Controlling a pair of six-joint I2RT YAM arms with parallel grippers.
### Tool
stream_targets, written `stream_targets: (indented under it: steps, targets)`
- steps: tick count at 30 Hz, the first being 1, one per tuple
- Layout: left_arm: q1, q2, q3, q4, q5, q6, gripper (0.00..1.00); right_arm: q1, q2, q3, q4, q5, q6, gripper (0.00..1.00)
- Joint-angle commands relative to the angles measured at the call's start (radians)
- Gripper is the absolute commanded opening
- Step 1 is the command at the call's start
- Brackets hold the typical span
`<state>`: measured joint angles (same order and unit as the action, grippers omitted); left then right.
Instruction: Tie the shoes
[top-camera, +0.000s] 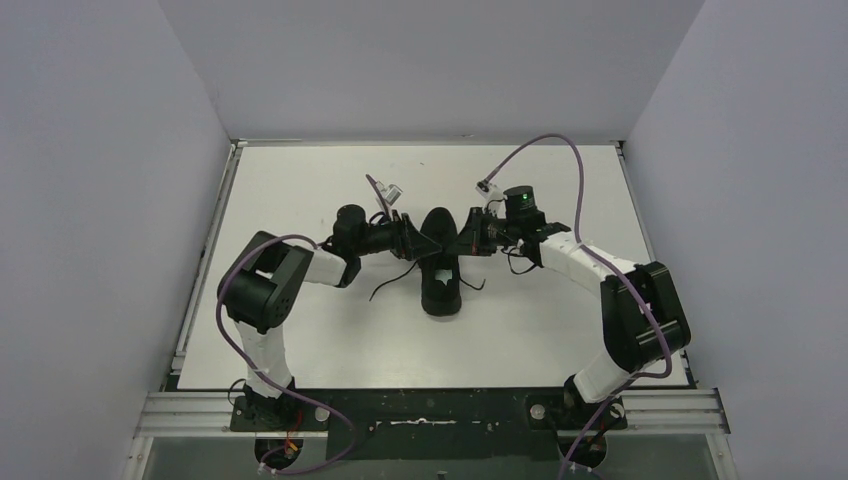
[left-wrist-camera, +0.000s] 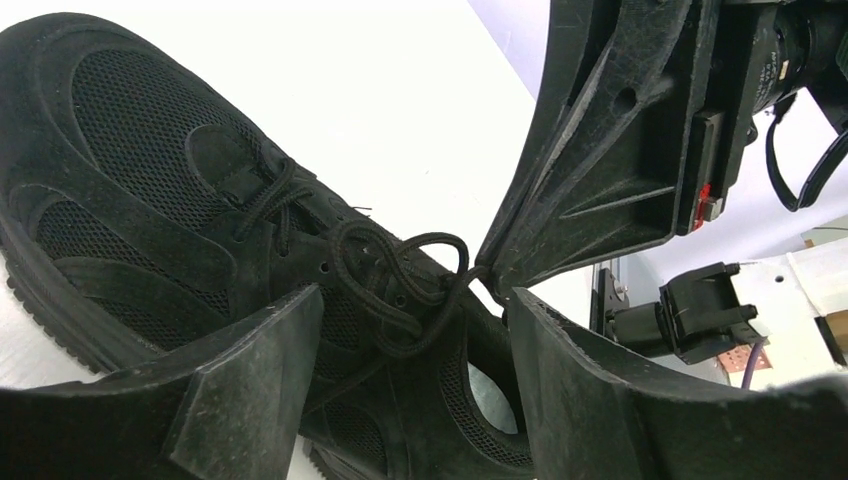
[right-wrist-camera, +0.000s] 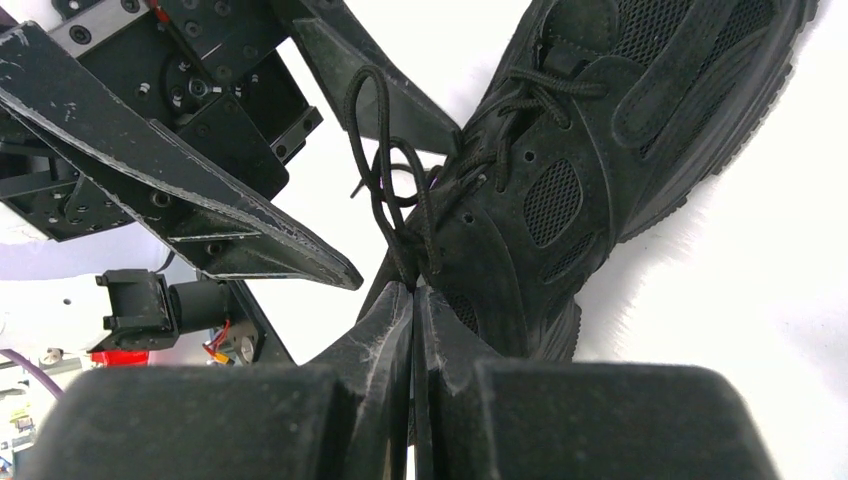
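The black shoe (top-camera: 441, 283) lies mid-table with its toe toward the far side, and both grippers meet over its laces. In the right wrist view my right gripper (right-wrist-camera: 412, 290) is shut on a black lace (right-wrist-camera: 385, 170) that rises in loops from the shoe (right-wrist-camera: 580, 170). My left gripper (left-wrist-camera: 415, 300) stands open, its fingers (left-wrist-camera: 250, 380) either side of the lace loops (left-wrist-camera: 400, 280) without touching them. The shoe (left-wrist-camera: 150, 190) fills that view, a pale patch showing inside its opening. From above, the left gripper (top-camera: 418, 240) and right gripper (top-camera: 463, 240) nearly touch tip to tip.
A loose lace end (top-camera: 392, 280) trails on the white table (top-camera: 300, 330) left of the shoe. Purple cables (top-camera: 545, 150) arch over both arms. Metal rails (top-camera: 205, 260) edge the table, and grey walls enclose it on three sides.
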<state>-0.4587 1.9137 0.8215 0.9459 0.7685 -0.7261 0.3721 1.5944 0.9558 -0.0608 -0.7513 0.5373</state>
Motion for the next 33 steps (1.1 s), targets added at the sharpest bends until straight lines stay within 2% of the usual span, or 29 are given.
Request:
stream_targets:
  steps: [1, 4, 8, 12, 15, 20, 29, 33]
  targets:
    - [-0.002, 0.011, 0.048, 0.075, 0.026, -0.006, 0.61, -0.002, 0.006, 0.050, 0.052, -0.009, 0.007, 0.00]
    - [-0.001, 0.016, 0.058, 0.069, 0.023, -0.012, 0.47, 0.000, 0.007, 0.051, 0.053, -0.011, 0.004, 0.00]
    - [-0.001, 0.016, 0.067, 0.042, 0.014, -0.003, 0.36, -0.001, -0.001, 0.054, 0.050, -0.020, 0.006, 0.00]
    - [0.000, 0.015, 0.075, 0.021, 0.015, 0.001, 0.31, -0.022, -0.030, 0.060, 0.013, -0.022, 0.002, 0.20]
    - [0.000, 0.014, 0.077, 0.020, 0.017, -0.004, 0.26, -0.035, -0.031, 0.079, -0.018, -0.012, -0.026, 0.31]
    - [0.000, 0.011, 0.075, 0.021, 0.023, -0.013, 0.20, -0.037, 0.042, 0.127, -0.030, -0.039, -0.047, 0.32]
    - [-0.002, 0.021, 0.079, 0.042, 0.025, -0.036, 0.17, -0.036, 0.125, 0.174, 0.005, -0.063, -0.036, 0.31]
    - [-0.001, 0.022, 0.083, 0.040, 0.032, -0.039, 0.16, -0.036, 0.148, 0.173, 0.031, -0.080, -0.022, 0.25]
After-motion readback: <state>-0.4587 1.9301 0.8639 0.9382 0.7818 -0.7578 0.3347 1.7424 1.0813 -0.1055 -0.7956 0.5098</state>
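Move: Between the left hand's open fingers hang the lace loops, level with it and perhaps 1 cm to its right. The shoe's toe cap is some 6 cm ahead and 1 cm to the right of that hand, the pale insole about 7 cm back and 1 cm right, both some 5 cm lower. For the right hand, shut on the base of the loops, the laced front by the knot lies about 3 cm ahead, 1 cm left and 2 cm below. Closing almost in place, the left fingers pinch the lace loops between their tips. As they tighten, the right hand opens about a third and lets go of the loops' base, then arcs about 3 cm forward, first rising over 1 cm, then dropping nearly 3 cm past the left fingertips to the laced front of the shoe, its parted tips straddling a lace. ##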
